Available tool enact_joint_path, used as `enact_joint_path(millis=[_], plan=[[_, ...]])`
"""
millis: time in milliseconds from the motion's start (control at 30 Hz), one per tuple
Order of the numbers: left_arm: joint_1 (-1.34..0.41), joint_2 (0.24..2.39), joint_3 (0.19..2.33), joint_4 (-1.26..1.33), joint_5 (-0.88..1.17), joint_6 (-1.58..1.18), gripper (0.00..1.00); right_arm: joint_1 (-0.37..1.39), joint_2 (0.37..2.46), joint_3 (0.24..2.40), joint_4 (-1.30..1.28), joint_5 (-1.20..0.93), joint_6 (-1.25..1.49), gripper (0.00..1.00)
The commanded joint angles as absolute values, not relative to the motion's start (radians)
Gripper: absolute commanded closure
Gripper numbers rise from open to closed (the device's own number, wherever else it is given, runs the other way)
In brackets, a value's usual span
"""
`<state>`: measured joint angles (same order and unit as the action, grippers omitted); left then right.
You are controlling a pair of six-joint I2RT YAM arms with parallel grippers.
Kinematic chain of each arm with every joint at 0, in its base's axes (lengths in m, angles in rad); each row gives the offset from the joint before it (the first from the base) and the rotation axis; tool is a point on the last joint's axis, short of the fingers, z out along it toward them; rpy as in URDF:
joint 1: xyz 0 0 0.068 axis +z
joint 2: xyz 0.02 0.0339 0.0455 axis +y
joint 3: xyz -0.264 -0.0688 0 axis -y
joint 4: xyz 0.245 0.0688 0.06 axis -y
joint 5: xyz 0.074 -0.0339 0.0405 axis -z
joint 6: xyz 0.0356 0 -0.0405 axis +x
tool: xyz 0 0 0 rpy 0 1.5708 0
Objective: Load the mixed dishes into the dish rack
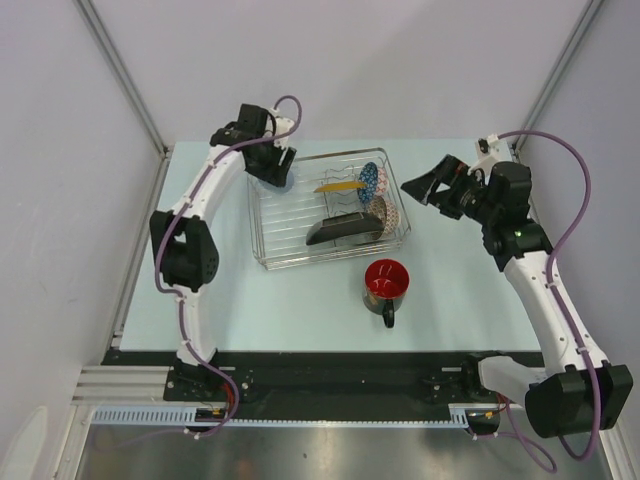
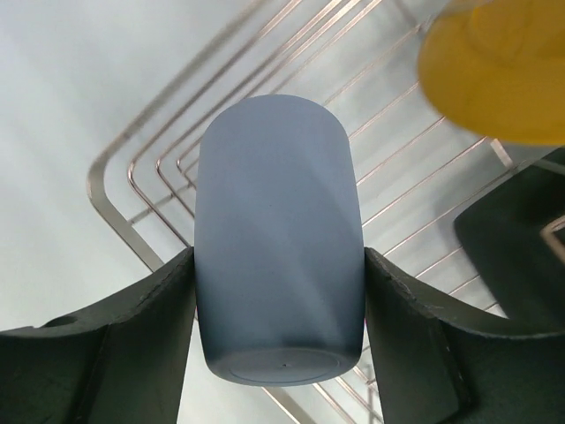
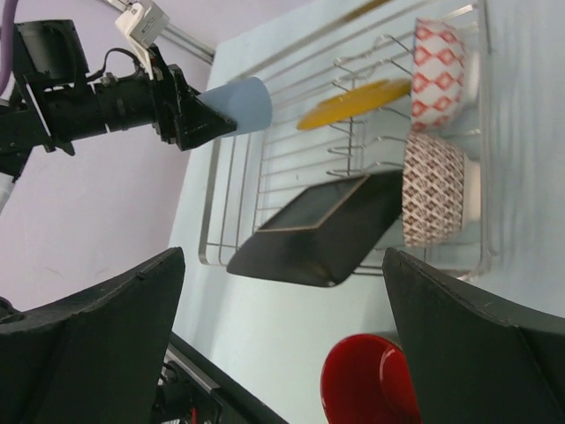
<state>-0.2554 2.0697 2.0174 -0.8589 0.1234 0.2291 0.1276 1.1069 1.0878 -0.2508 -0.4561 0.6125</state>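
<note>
The silver wire dish rack (image 1: 268, 228) stands mid-table. In it are the yellow plate (image 1: 340, 185), a blue-lined bowl (image 1: 374, 180), a brown-patterned bowl (image 1: 385, 213) and the tilted square black plate (image 1: 338, 232). My left gripper (image 1: 282, 176) is shut on a pale blue-grey cup (image 2: 278, 177) over the rack's far left corner; its fingers (image 2: 132, 344) press both sides of the cup. The red-lined mug (image 1: 385, 282) stands upright on the table in front of the rack. My right gripper (image 1: 418, 190) hangs open and empty to the right of the rack, with the mug (image 3: 371, 389) in front of it and to its left.
In the right wrist view the rack (image 3: 221, 256) shows the black plate (image 3: 327, 234) leaning over its near rim, the yellow plate (image 3: 353, 104) on the prongs and both bowls (image 3: 434, 190) on edge. Grey walls enclose the table on the left, back and right.
</note>
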Motion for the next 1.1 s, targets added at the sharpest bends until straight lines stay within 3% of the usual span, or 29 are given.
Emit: enact_joint_path(millis=[0, 433, 1067], plan=[[-0.294, 2.063, 2.057, -0.922, 0.002, 0.389, 1.00, 0.124, 1.072, 1.062, -0.265, -0.440, 0.601, 0.00], [-0.311, 2.244, 2.221, -1.097, 0.067, 0.557, 1.00, 0.124, 1.046, 1.028, -0.262, -0.443, 0.612, 0.00], [-0.314, 2.283, 2.218, -1.196, 0.152, 0.776, 1.00, 0.161, 1.051, 1.002, -0.245, -0.433, 0.626, 0.00]])
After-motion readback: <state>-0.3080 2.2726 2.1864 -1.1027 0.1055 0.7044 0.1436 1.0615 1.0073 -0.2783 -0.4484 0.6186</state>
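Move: The blue cup is already in the left fingers. Its place, the bare floor of the dish rack's left end, lies about 8 cm below that hand, some 1 cm back and 1 cm right. The yellow plate stands about 14 cm right, 1 cm ahead and 9 cm lower. The black dish is roughly 15 cm right, 9 cm back, also 9 cm lower. From the right hand, that place is around 29 cm left, 14 cm ahead and 22 cm down. Bring the left gripper down about 6 cm with the blue cup still pinched, lowering it towards the rack's bare left end: a short drop, a brief hover, then the rest. Meanwhile swing the wrist some 25 degrees clockwise and roll its left side up a little, carrying on the swing after the descent stops. Let the empty, open right gripper sink slightly. ##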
